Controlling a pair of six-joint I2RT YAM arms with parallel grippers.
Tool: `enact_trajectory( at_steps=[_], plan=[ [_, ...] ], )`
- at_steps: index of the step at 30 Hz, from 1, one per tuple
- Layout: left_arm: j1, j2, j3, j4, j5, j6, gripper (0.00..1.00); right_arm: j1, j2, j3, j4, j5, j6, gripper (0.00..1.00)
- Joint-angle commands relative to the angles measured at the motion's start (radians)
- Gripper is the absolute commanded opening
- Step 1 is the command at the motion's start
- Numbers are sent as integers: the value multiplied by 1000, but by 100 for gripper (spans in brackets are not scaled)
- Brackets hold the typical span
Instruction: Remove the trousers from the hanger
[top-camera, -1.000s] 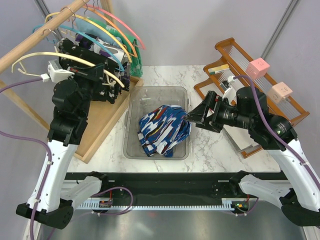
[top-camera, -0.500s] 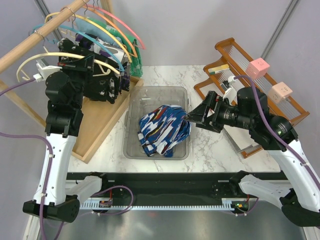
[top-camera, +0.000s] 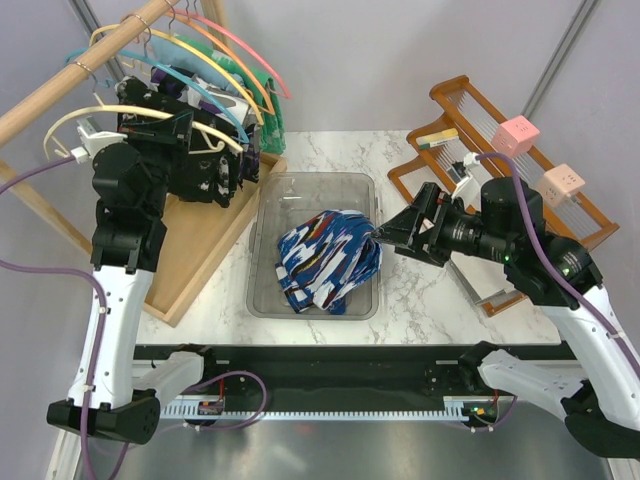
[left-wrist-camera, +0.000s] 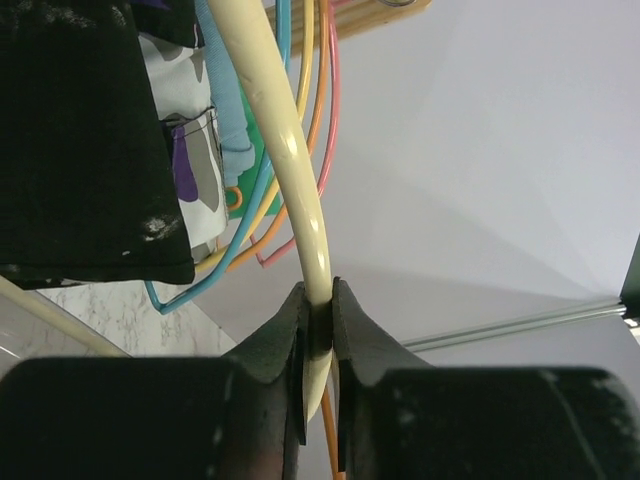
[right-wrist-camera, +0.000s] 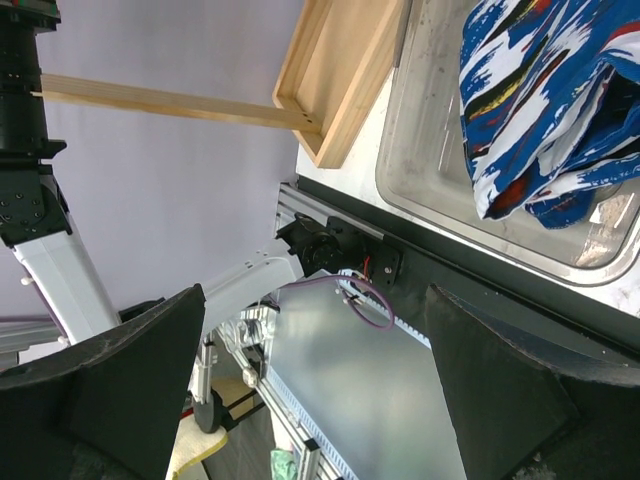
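Observation:
The blue, white, red and black printed trousers (top-camera: 330, 262) lie bunched in a clear bin (top-camera: 262, 235), off the hanger; the right wrist view shows them too (right-wrist-camera: 540, 110). The cream hanger (top-camera: 215, 133) is bare and held up by the wooden rail (top-camera: 60, 90) among other hangers. My left gripper (top-camera: 150, 118) is shut on its bar (left-wrist-camera: 285, 150), which passes between the jaws (left-wrist-camera: 318, 290). Just beside the trousers' right edge, my right gripper (top-camera: 375, 235) stands wide open and holds nothing (right-wrist-camera: 315, 295).
Pink, orange and teal hangers (top-camera: 250, 80) with other garments hang on the rail. A wooden tray (top-camera: 200, 250) lies left of the bin. A wooden rack (top-camera: 470, 110) with pink cubes (top-camera: 515, 135) stands at the right.
My left arm has swung the cream hanger up and left toward the rail, and is still moving. The right arm has pulled back slightly to the right. The trousers have not moved.

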Motion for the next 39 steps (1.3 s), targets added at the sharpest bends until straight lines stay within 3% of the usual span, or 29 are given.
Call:
enact_trajectory(
  at_steps=[1, 7, 11, 26, 32, 39],
  plan=[
    [5, -46, -14, -65, 31, 55, 28, 2, -28, -20, 29, 37, 21, 98],
    [5, -99, -30, -118, 63, 114, 56, 2, -79, -114, 66, 41, 55, 98],
    [5, -140, -25, -167, 91, 160, 62, 2, -89, -146, 72, 47, 54, 98],
    [5, -301, 96, -599, 213, 345, 64, 2, -169, -333, 75, 83, 66, 98],
    [5, -422, 26, -657, 379, 318, 64, 2, -177, -420, 103, 103, 60, 98],
    [5, -634, -207, -585, 604, 184, 64, 2, -226, -528, 173, 154, 119, 98]
  ],
)
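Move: Between the left hand's closed fingers is the empty hanger's bar; the hanger's middle is about 6 cm to the left, level, its hook already over the rail some 12 cm left, 6 cm ahead and 12 cm up. The blue hanger sits about 7 cm ahead and 4 cm left, the black garment 5 cm ahead, 4 cm left and 11 cm below. From the open right hand, that empty hanger lies roughly 18 cm ahead, 38 cm left, 10 cm up; the trousers 9 cm ahead, 9 cm left, 31 cm below. Opening its fingers wide, the left hand lets go of the empty hanger's bar and draws straight back from the rail, speeding up over about 20 cm, sinking some 8 cm and drifting right late on while it rolls left side up and swings clockwise. The right hand, still open and empty, lowers about 13 cm beside the tray, tipping slightly down. ##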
